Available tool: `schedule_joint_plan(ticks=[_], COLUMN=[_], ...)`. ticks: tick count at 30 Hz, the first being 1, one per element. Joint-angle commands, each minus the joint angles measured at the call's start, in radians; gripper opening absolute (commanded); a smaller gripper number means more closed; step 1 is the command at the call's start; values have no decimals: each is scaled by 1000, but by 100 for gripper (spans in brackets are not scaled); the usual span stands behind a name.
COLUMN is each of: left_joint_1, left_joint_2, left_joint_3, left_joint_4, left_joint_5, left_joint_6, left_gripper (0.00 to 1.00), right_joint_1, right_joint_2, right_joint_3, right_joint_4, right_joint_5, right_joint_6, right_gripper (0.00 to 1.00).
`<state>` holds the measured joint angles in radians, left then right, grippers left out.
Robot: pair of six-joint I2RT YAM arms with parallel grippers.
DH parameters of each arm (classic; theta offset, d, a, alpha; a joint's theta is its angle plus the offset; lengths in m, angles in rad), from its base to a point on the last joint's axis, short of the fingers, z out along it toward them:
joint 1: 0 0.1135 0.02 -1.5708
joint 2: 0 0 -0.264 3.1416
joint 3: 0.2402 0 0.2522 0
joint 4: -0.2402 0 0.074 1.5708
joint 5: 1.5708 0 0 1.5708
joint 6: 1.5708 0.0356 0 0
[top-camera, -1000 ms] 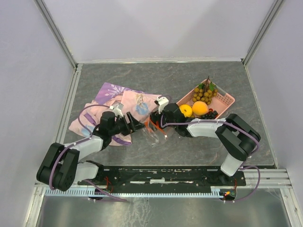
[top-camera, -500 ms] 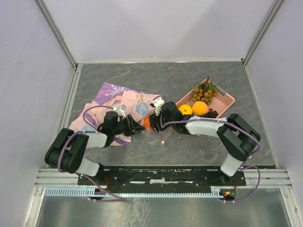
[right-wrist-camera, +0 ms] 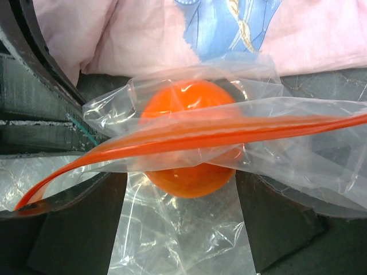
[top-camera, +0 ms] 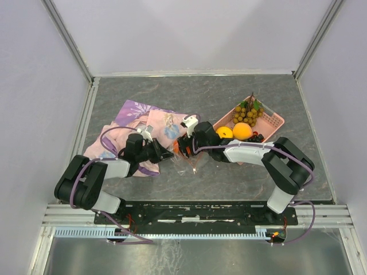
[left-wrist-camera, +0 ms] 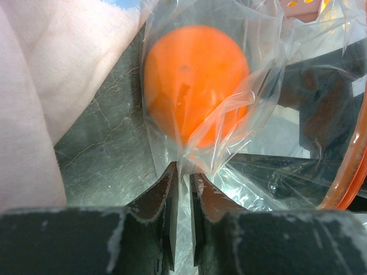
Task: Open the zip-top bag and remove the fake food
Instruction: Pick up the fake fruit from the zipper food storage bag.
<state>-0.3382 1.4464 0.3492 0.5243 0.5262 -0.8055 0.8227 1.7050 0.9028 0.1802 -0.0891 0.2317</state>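
The clear zip-top bag (top-camera: 188, 161) lies on the table between my two grippers, with its orange-red zip strip (right-wrist-camera: 229, 134) running across the right wrist view. An orange piece of fake food (left-wrist-camera: 195, 80) sits inside it. My left gripper (left-wrist-camera: 183, 175) is shut on a fold of the bag's plastic just below that fruit. From the bag's mouth side my right gripper (right-wrist-camera: 180, 189) stands open, one finger on either side of the orange fruit (right-wrist-camera: 186, 103) and not pressing on it. In the top view the left gripper (top-camera: 167, 153) and right gripper (top-camera: 182, 146) nearly meet.
A pink perforated basket (top-camera: 274, 120) at the right holds tan grapes (top-camera: 248, 113), an orange (top-camera: 225, 133), a yellow-orange fruit (top-camera: 242, 130) and dark grapes (top-camera: 255, 138). A pink-purple patterned cloth (top-camera: 137, 114) lies crumpled behind and left of the bag.
My left gripper moved down and closed on the bag's plastic. My right gripper shifted slightly left around the orange fruit, and its jaws narrowed, then widened again.
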Motion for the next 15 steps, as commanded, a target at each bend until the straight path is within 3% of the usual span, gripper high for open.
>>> schedule_joint_plan(ticks=[1,4,15], left_joint_1=[-2,-2,23], left_joint_2=[-25,-38,-265], left_joint_3=[31,28,-17], left_joint_4=[2,-4,-93], left_joint_5=[-19,-28,-188], left_joint_6=[53,60,73], left_gripper=[19,22,58], right_joint_1=[3,3,-2], right_joint_2=[28,61,97], right_joint_3=[35,49,38], right_joint_4=[90,87,100], right_joint_5=[39,55,68], right_joint_6=[31,45,57], right_gripper=[85,86,84])
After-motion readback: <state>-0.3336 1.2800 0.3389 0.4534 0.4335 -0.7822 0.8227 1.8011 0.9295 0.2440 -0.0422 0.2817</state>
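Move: The last orange fruit, still in the clear bag, lies about 3 cm ahead and 4 cm right of the left hand, whose nearly shut fingertips pinch the film, and at much the same height. From the open right hand it is roughly 2 cm ahead, 3 cm left and 3 cm below. The pink cloth's middle is some 7 cm ahead and 15 cm left of the left hand; the lemon in the basket sits about 7 cm ahead and 15 cm right of the right hand. Keep the right gripper wide open and slide it in under the bag's upper film towards the orange fruit, first forward, then down, some 2 cm each. Meanwhile open the left fingers to about half, let go of the pinched film and lift that hand away about 3 cm, drifting slightly to the left. ##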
